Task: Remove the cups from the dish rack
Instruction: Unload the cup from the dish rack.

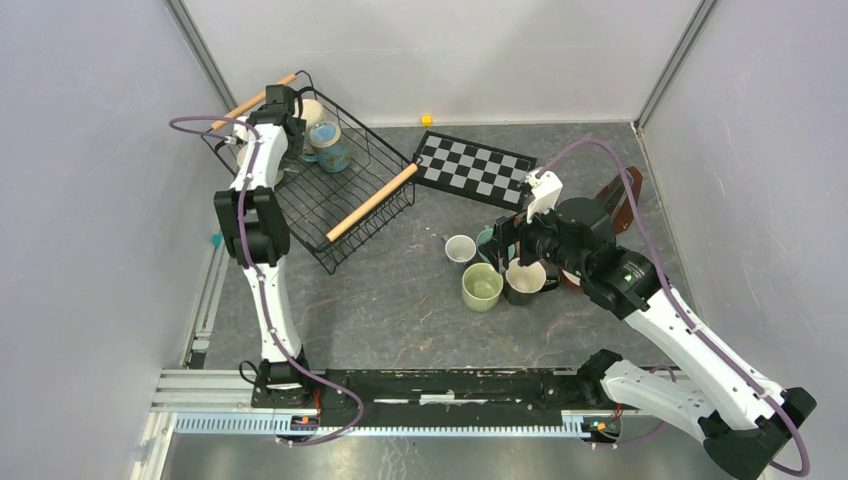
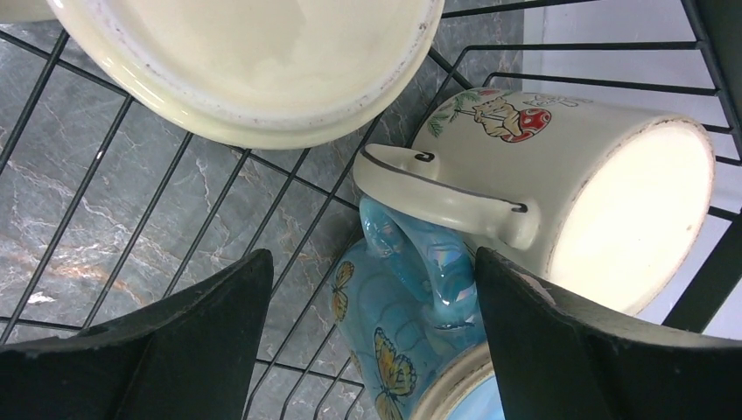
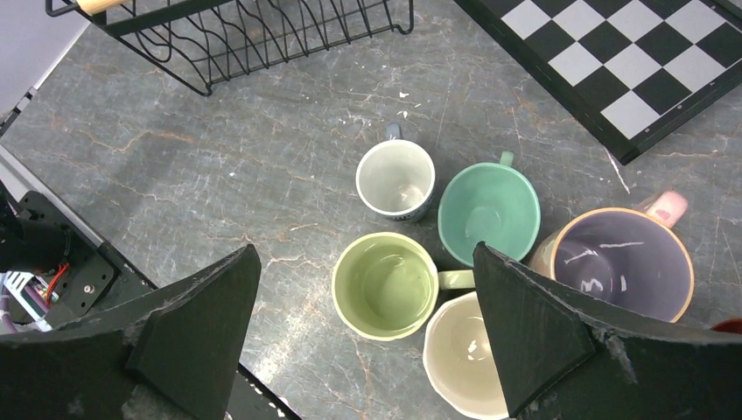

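The black wire dish rack [image 1: 372, 202] stands at the back left. In it lie a blue butterfly cup [image 2: 394, 332], a cream cup with a mushroom picture [image 2: 569, 175] on its side, and another cream cup [image 2: 262, 61]. My left gripper [image 2: 372, 262] is down inside the rack, open, its fingers on either side of the blue cup's handle; the right finger is close against it. Out on the table stand a light green cup [image 3: 385, 284], a white cup [image 3: 395, 179], a teal cup [image 3: 488, 210], a beige-pink cup [image 3: 617, 262] and a cream cup [image 3: 464, 354]. My right gripper [image 3: 366, 254] hangs open above them, holding nothing.
A black-and-white checkered board [image 1: 475, 168] lies behind the cups on the table. A brown metronome [image 1: 622, 200] stands behind my right arm. Grey walls close in on three sides. The rack's near corner [image 3: 262, 44] shows in the right wrist view.
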{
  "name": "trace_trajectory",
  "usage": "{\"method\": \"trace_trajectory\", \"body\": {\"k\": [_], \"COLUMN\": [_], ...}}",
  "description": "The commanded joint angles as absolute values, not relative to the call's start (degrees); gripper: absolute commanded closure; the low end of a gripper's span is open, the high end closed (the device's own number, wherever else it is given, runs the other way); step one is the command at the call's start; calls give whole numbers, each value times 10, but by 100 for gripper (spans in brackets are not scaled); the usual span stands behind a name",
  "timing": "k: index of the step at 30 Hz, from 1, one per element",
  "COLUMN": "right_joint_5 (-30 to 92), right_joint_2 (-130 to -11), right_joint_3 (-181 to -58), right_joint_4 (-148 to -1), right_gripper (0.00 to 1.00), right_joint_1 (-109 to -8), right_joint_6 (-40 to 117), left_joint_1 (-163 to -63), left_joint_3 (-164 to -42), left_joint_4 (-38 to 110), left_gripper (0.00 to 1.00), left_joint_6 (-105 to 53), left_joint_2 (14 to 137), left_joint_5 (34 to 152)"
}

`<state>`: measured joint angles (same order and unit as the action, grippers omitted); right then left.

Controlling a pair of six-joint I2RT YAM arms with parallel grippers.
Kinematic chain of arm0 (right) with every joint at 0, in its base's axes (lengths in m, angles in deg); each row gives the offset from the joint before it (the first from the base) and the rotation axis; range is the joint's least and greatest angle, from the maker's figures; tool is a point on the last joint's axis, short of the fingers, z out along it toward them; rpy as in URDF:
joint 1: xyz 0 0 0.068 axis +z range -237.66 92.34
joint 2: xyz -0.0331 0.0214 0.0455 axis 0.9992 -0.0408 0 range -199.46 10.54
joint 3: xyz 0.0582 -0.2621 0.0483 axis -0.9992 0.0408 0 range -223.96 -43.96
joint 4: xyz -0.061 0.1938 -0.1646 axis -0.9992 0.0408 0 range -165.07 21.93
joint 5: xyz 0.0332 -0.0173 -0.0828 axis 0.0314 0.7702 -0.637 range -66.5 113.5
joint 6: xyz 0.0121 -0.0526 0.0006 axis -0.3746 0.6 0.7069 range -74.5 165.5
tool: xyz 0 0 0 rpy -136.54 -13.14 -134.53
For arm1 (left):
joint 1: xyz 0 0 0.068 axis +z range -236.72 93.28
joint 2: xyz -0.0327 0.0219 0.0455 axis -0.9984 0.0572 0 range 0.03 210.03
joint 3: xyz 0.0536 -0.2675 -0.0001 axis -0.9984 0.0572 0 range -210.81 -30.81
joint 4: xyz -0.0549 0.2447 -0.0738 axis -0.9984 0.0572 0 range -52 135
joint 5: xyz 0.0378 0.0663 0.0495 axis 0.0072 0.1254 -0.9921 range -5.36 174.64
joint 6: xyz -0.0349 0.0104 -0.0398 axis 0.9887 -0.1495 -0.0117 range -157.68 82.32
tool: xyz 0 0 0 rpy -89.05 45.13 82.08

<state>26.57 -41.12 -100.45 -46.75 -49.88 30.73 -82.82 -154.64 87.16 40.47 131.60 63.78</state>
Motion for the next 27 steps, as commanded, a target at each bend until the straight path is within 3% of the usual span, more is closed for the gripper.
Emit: {"method": "trace_trajectory", "body": {"k": [1, 12, 21, 27], "right_joint_5": [277, 277, 282, 287], "right_joint_2": [-417, -426, -430, -431], "right_joint_3": [-1002, -1002, -1002, -998], "right_joint_4": [-483, -482, -486, -492], "right_gripper": [2, 2, 2, 2], "right_joint_1": [-497, -497, -496, -496], "right_joint_6": [317, 319, 317, 312], "left_joint_1": [-828, -828, -830, -830], "left_joint_3": [-1583, -1617, -1610, -1580], "left_joint_4": [855, 861, 868, 868], "left_gripper": [10, 21, 51, 58], "left_joint_6": [430, 449, 456, 482], "left_joint_2": [1329, 1366, 1359, 1348], "left_joint_5": [640, 671, 681, 706]}}
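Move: The blue butterfly cup lies in the rack close to the left gripper: its middle is about 4 cm ahead, 6 cm to the right and 3 cm lower, with its handle nearest the fingers. The bear-print cup is some 10 cm ahead and 3 cm right, and the cream cup roughly 9 cm left and 2 cm ahead. From the right gripper, the blue cup is about 33 cm ahead, 39 cm left and 17 cm below. Ease the left gripper forward about 2 cm while sinking and edging right some 1.5 cm each, so the open fingers straddle the blue cup's handle beneath the bear-print cup's handle. Then shut them from nearly wide open to under half, pinching the blue handle from both sides, with the wrist almost unturned. ##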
